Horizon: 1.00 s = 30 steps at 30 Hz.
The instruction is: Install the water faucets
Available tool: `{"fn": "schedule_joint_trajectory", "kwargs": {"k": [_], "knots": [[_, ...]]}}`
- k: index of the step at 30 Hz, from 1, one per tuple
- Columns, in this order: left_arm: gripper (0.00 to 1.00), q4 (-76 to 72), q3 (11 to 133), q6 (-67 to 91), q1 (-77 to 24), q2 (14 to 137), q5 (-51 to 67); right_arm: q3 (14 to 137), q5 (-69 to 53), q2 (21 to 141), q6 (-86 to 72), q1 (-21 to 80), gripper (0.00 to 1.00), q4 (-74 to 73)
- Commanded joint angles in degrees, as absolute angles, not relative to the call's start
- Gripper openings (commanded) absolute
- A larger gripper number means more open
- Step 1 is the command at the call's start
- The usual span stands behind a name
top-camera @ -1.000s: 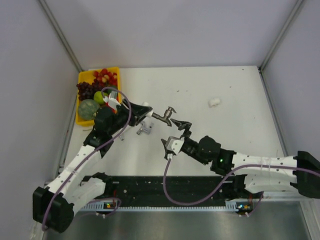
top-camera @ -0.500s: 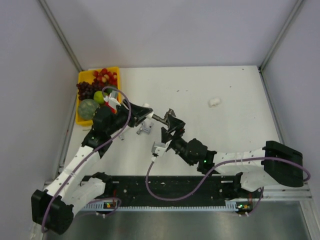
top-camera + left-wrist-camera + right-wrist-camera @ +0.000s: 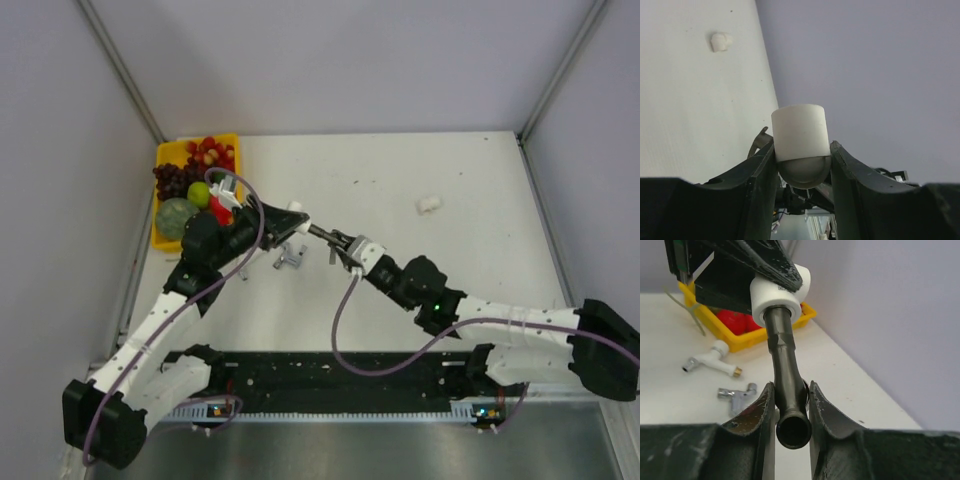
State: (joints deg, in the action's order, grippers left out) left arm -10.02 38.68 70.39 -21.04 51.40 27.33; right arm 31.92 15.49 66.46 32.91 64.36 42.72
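Observation:
My left gripper (image 3: 292, 222) is shut on a small white plastic fitting (image 3: 800, 132) and holds it above the table. The dark grey faucet (image 3: 787, 385) has its threaded end in that fitting (image 3: 780, 292). My right gripper (image 3: 340, 240) is shut on the faucet's spout, which sits tight between my fingers (image 3: 760, 407). The silvery faucet (image 3: 288, 260) lies on the table below the two grippers and also shows in the right wrist view (image 3: 737, 394). The white-bodied faucet (image 3: 712, 357) lies beside it. A second white fitting (image 3: 428, 205) lies at the far right.
The yellow tray (image 3: 160, 160) of toy fruit stands at the far left corner, just behind my left arm; its rim shows in the right wrist view (image 3: 747, 342). Grey walls close the table on three sides.
My right gripper was open beside the dark faucet. It has moved in to the left, rolled over and shut on the spout. My left gripper has kept hold of the fitting.

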Motion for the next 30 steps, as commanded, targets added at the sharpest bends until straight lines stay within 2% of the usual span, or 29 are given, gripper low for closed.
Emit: {"fn": "schedule_joint_trajectory", "kwargs": {"k": [1, 4, 8, 15, 17, 20, 22, 25, 28, 30], "knots": [[0.00, -29.67, 37.80, 70.14, -21.00, 49.75, 30.85, 32.35, -6.55, 61.00, -9.95, 54.34, 0.00, 45.59], [0.00, -36.54, 35.95, 68.39, -20.92, 49.92, 31.64, 29.71, -14.30, 62.13, -37.10, 48.88, 0.00, 54.99], [0.00, -42.96, 34.46, 63.56, -20.92, 49.66, 32.52, 26.46, -15.03, 67.39, -65.84, 46.50, 0.00, 67.38], [0.00, -55.25, 28.84, 61.95, -21.01, 49.30, 30.94, 24.70, -15.21, 84.35, -97.70, 46.14, 0.00, 95.76], [0.00, -59.22, 27.25, 63.97, -21.01, 49.92, 30.50, 25.48, -15.55, 87.79, -101.76, 46.23, 0.15, 98.52], [0.00, -60.29, 26.54, 65.39, -21.01, 50.62, 28.57, 25.14, -14.68, 88.42, -99.59, 46.23, 0.44, 98.53], [0.00, -58.98, 26.46, 65.39, -21.01, 50.45, 27.25, 23.91, -12.75, 87.28, -97.66, 46.23, 0.57, 98.26], [0.00, -53.20, 26.72, 65.48, -20.92, 49.40, 24.18, 21.72, -10.55, 85.52, -94.75, 45.88, 0.71, 97.21], [0.00, -42.93, 28.38, 64.95, -21.01, 47.99, 20.67, 19.52, -9.41, 83.42, -91.86, 45.35, 0.79, 95.28], [0.00, -39.21, 28.56, 65.04, -21.00, 46.76, 18.55, 18.38, -8.70, 81.66, -88.53, 44.91, 0.91, 93.18]]}}
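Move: In front of the right hand, which already pinches the dark faucet, the white elbow fitting lies about 5 cm ahead, 7 cm left and 3 cm higher. The chrome faucet is on the table some 11 cm ahead, 10 cm left and 17 cm below; the white faucet is about 10 cm ahead, 20 cm left, equally low. From the left hand, holding the elbow, the dark faucet's middle is roughly 5 cm right, 2 cm back and 2 cm lower. Screwing the dark faucet into the white elbow, the right hand rolls about its finger line some 110 degrees, clockwise seen from behind the hand, drifting back and slightly up. It then opens wide around the faucet, sinking to finish about 4 cm lower. The left keeps its pinch on the elbow, tipping up some 25 degrees while it rises and partly settles back. ##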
